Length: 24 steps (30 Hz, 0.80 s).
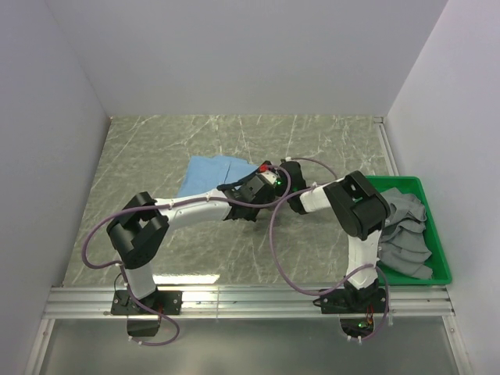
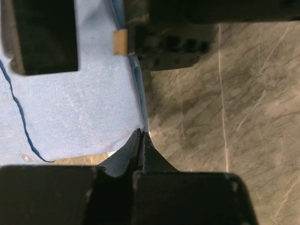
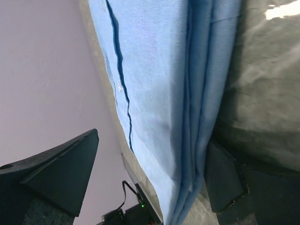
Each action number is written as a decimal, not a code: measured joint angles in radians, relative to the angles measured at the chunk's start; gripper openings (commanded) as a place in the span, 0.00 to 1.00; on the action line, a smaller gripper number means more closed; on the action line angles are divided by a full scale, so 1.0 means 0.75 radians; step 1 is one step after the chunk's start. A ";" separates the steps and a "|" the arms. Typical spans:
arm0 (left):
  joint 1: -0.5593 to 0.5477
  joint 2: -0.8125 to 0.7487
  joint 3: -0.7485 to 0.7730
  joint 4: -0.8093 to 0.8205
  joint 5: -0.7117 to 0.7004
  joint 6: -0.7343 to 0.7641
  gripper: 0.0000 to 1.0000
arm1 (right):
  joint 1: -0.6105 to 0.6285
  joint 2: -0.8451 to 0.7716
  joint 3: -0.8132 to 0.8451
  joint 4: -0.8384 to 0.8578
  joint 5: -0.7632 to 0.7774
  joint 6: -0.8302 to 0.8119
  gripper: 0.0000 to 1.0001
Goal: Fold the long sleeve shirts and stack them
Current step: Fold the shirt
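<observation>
A light blue long sleeve shirt (image 1: 212, 172) lies folded on the marble table, its layered edge (image 3: 199, 117) facing right. My left gripper (image 2: 140, 133) is shut, and its tips pinch that edge at the shirt's near right corner (image 2: 133, 140). In the top view the left gripper (image 1: 258, 178) reaches in from the left. My right gripper (image 3: 154, 140) is open, its two fingers straddling the same folded edge without closing on it. The right gripper (image 1: 280, 172) meets the left one at the shirt's right side. More grey shirts (image 1: 406, 230) lie crumpled in the tray.
A green tray (image 1: 406, 183) stands at the right edge of the table. White walls close in the table on the left, back and right. Purple cables loop around both arms. A metal rail runs along the near edge.
</observation>
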<state>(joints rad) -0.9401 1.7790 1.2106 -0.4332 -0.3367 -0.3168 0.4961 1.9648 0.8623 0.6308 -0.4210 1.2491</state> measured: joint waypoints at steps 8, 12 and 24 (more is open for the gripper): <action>0.003 0.000 0.063 -0.022 0.044 -0.055 0.01 | 0.025 0.082 0.081 0.019 -0.024 -0.002 0.79; 0.003 0.000 0.092 -0.021 0.080 -0.091 0.04 | 0.027 0.108 0.102 0.017 -0.030 -0.019 0.65; 0.005 -0.050 0.066 -0.029 0.129 -0.162 0.75 | 0.004 0.119 0.120 -0.121 -0.025 -0.203 0.00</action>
<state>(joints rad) -0.9367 1.7416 1.2602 -0.4549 -0.2401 -0.4381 0.4992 2.0541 0.9524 0.5404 -0.4400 1.0969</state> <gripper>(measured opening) 0.618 0.048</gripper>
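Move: The left hand already pinches the folded shirt at its near right corner, right at the fingertips and about 1 cm below the hand point; the shirt's middle lies some 8 cm ahead of this hand and 11 cm to its left. The right hand's open fingers already straddle the shirt's right edge, with the spot to grip about 1 cm ahead, 1 cm left and 3 cm below. From the right hand, the held corner is about 8 cm back and 2 cm to the right. Keeping its pinch, the left hand draws the near right corner about 2.5 cm to the right and lifts 2 cm, then opens more than halfway, lets go and rises slightly more. Meanwhile the right hand edges some 2 cm left, then sinks about 3 cm while easing back right a little, closing its wide-open fingers so that they pinch the layered right edge ahead of that corner. ##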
